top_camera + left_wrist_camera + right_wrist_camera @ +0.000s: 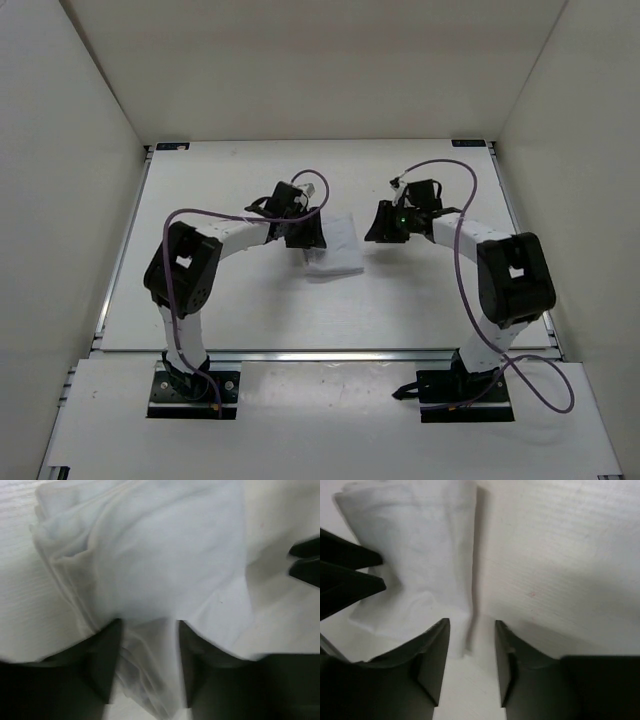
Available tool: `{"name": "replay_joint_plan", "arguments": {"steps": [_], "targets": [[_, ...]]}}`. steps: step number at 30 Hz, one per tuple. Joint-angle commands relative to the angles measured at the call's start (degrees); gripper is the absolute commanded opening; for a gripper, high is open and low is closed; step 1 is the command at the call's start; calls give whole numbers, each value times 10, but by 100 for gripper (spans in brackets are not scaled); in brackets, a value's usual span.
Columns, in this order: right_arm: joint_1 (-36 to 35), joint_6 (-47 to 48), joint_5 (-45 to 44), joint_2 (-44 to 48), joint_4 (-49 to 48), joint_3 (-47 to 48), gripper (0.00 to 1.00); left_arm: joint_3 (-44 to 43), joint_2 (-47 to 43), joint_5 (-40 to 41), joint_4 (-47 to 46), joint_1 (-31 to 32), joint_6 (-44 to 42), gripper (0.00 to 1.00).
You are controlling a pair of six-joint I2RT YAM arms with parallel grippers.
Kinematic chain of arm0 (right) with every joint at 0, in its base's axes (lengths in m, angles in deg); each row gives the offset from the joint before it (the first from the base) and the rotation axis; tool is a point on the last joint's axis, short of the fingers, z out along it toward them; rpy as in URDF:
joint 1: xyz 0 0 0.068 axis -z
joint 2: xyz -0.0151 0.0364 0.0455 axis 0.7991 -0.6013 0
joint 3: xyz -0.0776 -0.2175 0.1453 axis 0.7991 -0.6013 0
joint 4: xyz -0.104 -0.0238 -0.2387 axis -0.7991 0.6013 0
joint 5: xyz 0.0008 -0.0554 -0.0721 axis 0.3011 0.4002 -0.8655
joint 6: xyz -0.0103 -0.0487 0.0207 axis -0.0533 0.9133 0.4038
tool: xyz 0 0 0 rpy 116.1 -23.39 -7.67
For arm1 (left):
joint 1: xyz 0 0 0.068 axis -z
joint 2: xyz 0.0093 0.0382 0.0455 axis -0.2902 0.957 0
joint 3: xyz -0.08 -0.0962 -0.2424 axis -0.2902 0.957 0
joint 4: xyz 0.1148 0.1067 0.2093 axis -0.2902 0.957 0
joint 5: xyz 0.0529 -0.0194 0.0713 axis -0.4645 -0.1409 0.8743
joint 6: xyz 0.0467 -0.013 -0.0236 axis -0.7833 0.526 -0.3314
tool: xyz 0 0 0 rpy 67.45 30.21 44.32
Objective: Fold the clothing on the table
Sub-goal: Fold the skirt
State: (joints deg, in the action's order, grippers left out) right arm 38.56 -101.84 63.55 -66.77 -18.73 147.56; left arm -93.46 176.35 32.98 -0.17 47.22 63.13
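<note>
The clothing (336, 247) is a small, folded white piece in the middle of the table (240, 310). My left gripper (304, 234) is at its left edge and my right gripper (381, 222) just off its right edge. In the left wrist view the clothing (165, 555) spreads ahead in wrinkled layers. A loose fold lies between the parted jaws of the left gripper (150, 622), unpinched. In the right wrist view the right gripper (471, 622) is open over the table, with the clothing (420, 555) reaching a corner just inside the gap.
White enclosure walls (70, 150) stand on three sides. Metal rails run along the table's left edge (122, 260) and near edge (330, 354). Purple cables (455, 165) loop above both arms. The grippers face each other a short way apart.
</note>
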Motion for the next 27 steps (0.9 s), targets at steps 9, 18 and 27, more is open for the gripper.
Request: {"name": "replay_joint_plan", "arguments": {"steps": [9,18,27], "targets": [[46,26,-107,220,131,23,100,46,-283,69,117,-33,-90,99],[94,67,-156,351,221,-78,99,164,-471,138,159,-52,-67,99],[98,42,-93,433,216,-141,99,179,-503,139,252,-64,-68,99]]}}
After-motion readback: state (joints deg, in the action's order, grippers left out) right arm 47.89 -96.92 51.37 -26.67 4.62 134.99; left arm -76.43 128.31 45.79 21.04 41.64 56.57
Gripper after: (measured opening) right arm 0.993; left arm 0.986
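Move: The folded skirt lies under and beside both hands, its middle about 3 cm to the right of the left hand, roughly 1 cm farther out and some 2 cm below; the left fingers are already half open over its left part. From the right hand, whose tips hang just off the right edge, the skirt's middle is about 8 cm to the left, 1 cm farther out and 4 cm lower. Nothing else stands near. The left hand, with its fingers spreading from half to fully open, lifts up and away from the skirt's left part, at first steeply to about 16 cm, then swings left and back while sinking a little, ending some 14 cm to the left, 9 cm back and 13 cm higher, its fingers tipping up by about 20 degrees on the way. The right hand mirrors it on the other side, opening wide as it rises about 13 cm, then drawing right and back off the skirt while coming down some 5 cm and turning about 15 degrees clockwise. ##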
